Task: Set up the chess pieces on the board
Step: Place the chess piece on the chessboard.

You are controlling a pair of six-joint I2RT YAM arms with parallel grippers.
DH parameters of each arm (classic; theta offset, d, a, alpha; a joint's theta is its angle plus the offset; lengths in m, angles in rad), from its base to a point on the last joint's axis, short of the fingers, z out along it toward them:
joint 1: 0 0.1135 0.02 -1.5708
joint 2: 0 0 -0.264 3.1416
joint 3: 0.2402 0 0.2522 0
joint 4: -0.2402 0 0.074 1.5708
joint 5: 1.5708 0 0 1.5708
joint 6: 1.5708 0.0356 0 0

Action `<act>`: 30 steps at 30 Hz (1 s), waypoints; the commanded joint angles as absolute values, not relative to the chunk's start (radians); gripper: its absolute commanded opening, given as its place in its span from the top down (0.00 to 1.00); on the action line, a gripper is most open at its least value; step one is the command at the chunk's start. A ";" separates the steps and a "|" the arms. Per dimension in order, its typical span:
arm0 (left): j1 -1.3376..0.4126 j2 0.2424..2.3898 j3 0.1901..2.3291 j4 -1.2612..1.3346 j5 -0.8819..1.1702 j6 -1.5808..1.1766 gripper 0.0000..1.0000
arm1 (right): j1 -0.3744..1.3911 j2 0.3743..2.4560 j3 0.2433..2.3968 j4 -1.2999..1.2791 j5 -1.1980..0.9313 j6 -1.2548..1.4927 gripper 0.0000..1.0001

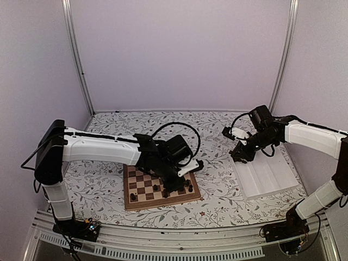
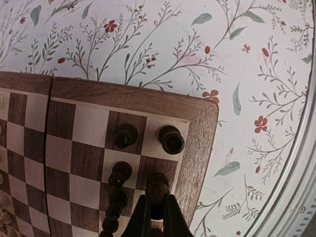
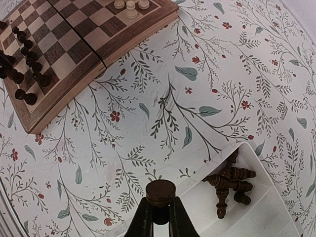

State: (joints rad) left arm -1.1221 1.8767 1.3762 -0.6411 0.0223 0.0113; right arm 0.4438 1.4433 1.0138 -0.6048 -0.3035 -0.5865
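The board point(image 1: 142, 202) lies in front of the left arm. Dark chess pieces point(image 2: 171, 139) stand along its near-right corner. My left gripper point(image 2: 157, 213) is shut on one dark chess piece point(image 2: 158, 183), upright over a dark square in the edge column beside another piece point(image 2: 120, 174). Whether it touches the square I cannot tell. My right gripper point(image 3: 160, 210) is shut on a dark chess piece point(image 3: 160, 192), held above the corner of the white tray point(image 3: 247, 222) with its round base showing. In the overhead view the right gripper point(image 1: 240, 156) hangs over the tray's far-left corner.
Several dark pieces point(image 3: 229, 185) lie in a heap inside the white tray point(image 1: 269, 176). Cream pieces point(image 3: 129, 6) stand on the board's far side. A floral cloth point(image 1: 217, 136) covers the table. The left arm point(image 1: 109, 149) stretches across the board's far edge.
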 commanded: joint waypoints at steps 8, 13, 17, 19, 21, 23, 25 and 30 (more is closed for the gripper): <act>-1.141 1.924 1.408 -0.632 0.017 0.024 0.92 | 0.439 1.457 1.020 -0.603 -0.324 -0.578 1.00; -1.148 1.927 1.410 -0.633 0.003 0.018 0.79 | 0.440 1.459 1.022 -0.604 -0.327 -0.578 1.00; -1.153 1.917 1.422 -0.647 0.003 0.014 0.70 | 0.440 1.457 1.027 -0.613 -0.328 -0.580 1.00; -1.154 1.901 1.433 -0.658 0.003 0.014 0.67 | 0.439 1.452 1.032 -0.618 -0.332 -0.581 1.00; -1.154 1.867 1.449 -0.668 -0.020 0.015 0.66 | 0.441 1.442 1.040 -0.625 -0.351 -0.591 1.00; -1.151 1.832 1.462 -0.665 -0.045 0.023 0.66 | 0.441 1.432 1.051 -0.638 -0.389 -0.609 1.00; -1.143 1.796 1.471 -0.635 -0.049 0.009 0.64 | 0.441 1.420 1.071 -0.659 -0.457 -0.642 1.00; -1.070 1.735 1.445 -0.466 0.063 -0.109 0.62 | 0.477 1.395 1.154 -0.688 -0.575 -0.687 0.99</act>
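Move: Right under the left hand's held dark piece lies its square, the dark one next to the board's near right corner, about 5 cm below the hand point. The corner piece stands 3 cm to the right, level with it; one pawn about 3 cm straight ahead, the corner pawn 3 cm ahead and 3 cm right, all roughly 3 cm below the hand. From the right hand, itself holding a piece, that square lies some 22 cm left, 12 cm back and 9 cm lower. Lowering the dark piece the last 1.5 cm straight down to its square, the left hand opens its fingers and lets go, then lifts off the piece by about 7 cm, faster towards the end, drifting a little right and forward. Late on, the right hand starts up and left, slightly back, by some 3 cm towards the board, turning a little counter-clockwise and keeping its grip on the next piece. ##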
